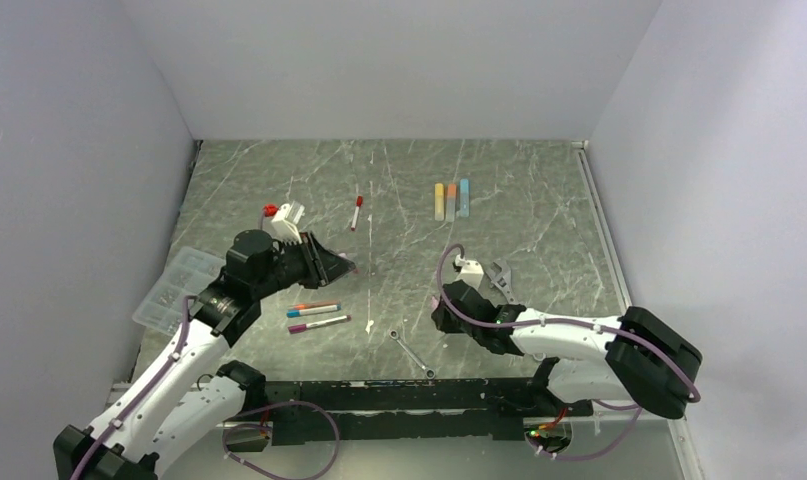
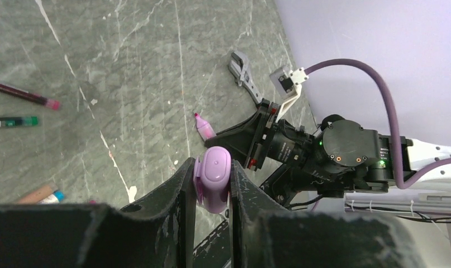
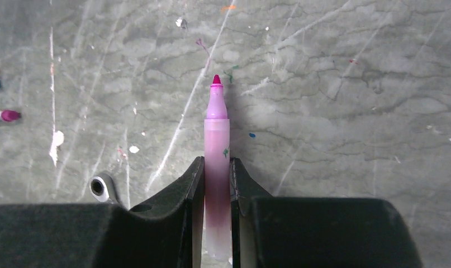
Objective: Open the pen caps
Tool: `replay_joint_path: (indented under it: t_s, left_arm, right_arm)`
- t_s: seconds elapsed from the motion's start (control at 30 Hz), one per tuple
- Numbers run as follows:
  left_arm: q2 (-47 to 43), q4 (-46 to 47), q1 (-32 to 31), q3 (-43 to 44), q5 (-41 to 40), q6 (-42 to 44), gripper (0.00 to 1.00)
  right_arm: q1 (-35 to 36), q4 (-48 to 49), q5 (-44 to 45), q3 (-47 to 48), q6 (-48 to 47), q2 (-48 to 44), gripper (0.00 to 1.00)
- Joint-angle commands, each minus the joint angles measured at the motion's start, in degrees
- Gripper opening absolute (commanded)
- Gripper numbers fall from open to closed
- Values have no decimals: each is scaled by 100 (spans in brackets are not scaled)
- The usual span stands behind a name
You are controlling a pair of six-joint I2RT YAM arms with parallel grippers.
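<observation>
My left gripper (image 2: pixel 212 167) is shut on a lilac pen cap (image 2: pixel 214 180), held clear of the table. My right gripper (image 3: pixel 216 164) is shut on the body of a pink highlighter (image 3: pixel 217 142). Its magenta tip (image 3: pixel 216 80) is bare and points away over the marble. In the left wrist view that highlighter tip (image 2: pixel 203 127) sticks out of the right gripper (image 2: pixel 234 137), a short way from the cap. From above, the left gripper (image 1: pixel 337 262) sits mid-left and the right gripper (image 1: pixel 439 318) lower, to its right.
Three thin markers (image 1: pixel 314 314) lie near the left arm, and a red-capped marker (image 1: pixel 357 212) lies farther back. Three pastel highlighters (image 1: pixel 451 200) lie side by side at the back. A silver wrench (image 1: pixel 411 352) lies near the front edge, an adjustable wrench (image 1: pixel 499 278) by the right wrist, a clear box (image 1: pixel 179 288) at left.
</observation>
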Motion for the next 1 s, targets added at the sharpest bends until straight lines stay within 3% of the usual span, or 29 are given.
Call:
replay_joint_path:
  t_s: [0.0,0.17,0.33,0.47,0.57,0.63,0.87,0.97]
  left_arm:
    - [106,252,-22,-89,86,-142,0]
    - [253,181,-24,-74,-15,-123,0]
    - [438,-245,-30,143,-375,26,0]
    - [680,-1733,-29,919,-1680,193,0]
    - [1137,-3025,22,1621,-3223,231,0]
    - [1585,-3165,321,1831,-3565,510,0]
    - [3477,-3083,2219,2391,-3096,855,0]
    - [4179,-3001,2741,2720,-2870,814,0]
  right_arm:
    - [30,201,-26,-62,548,190,7]
    - [30,-143,7,-91,763,23,37]
    - [27,-561,65,28,865,-323,58]
    - [30,-1005,167,299,741,-940,69]
    - [30,-1072,167,428,467,-1542,72]
    - [30,-1020,140,476,225,-1756,73]
    - [30,-792,-40,540,-123,-1831,73]
    - [30,-691,-169,480,-143,-1906,73]
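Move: The left gripper holds the pink cap high over the table; the clear box it is carried towards lies about 35 cm to its left, some 5 cm ahead and 21 cm below. The green pen lies 8 cm ahead and 4 cm left, the blue pen level and 6 cm left, both 22 cm down. The right gripper has the pink pen body between its pads at the tabletop; the small spanner is 6 cm left, 7 cm back. Open the right fingers wide to let go of the pink pen body on the table, then lift that hand about 8 cm. Meanwhile ease the left gripper down a little, then sweep the held cap fast to the left, some 18 cm, also down and forward, towards the clear box, turning counter-clockwise and tipping the fingers downward. ##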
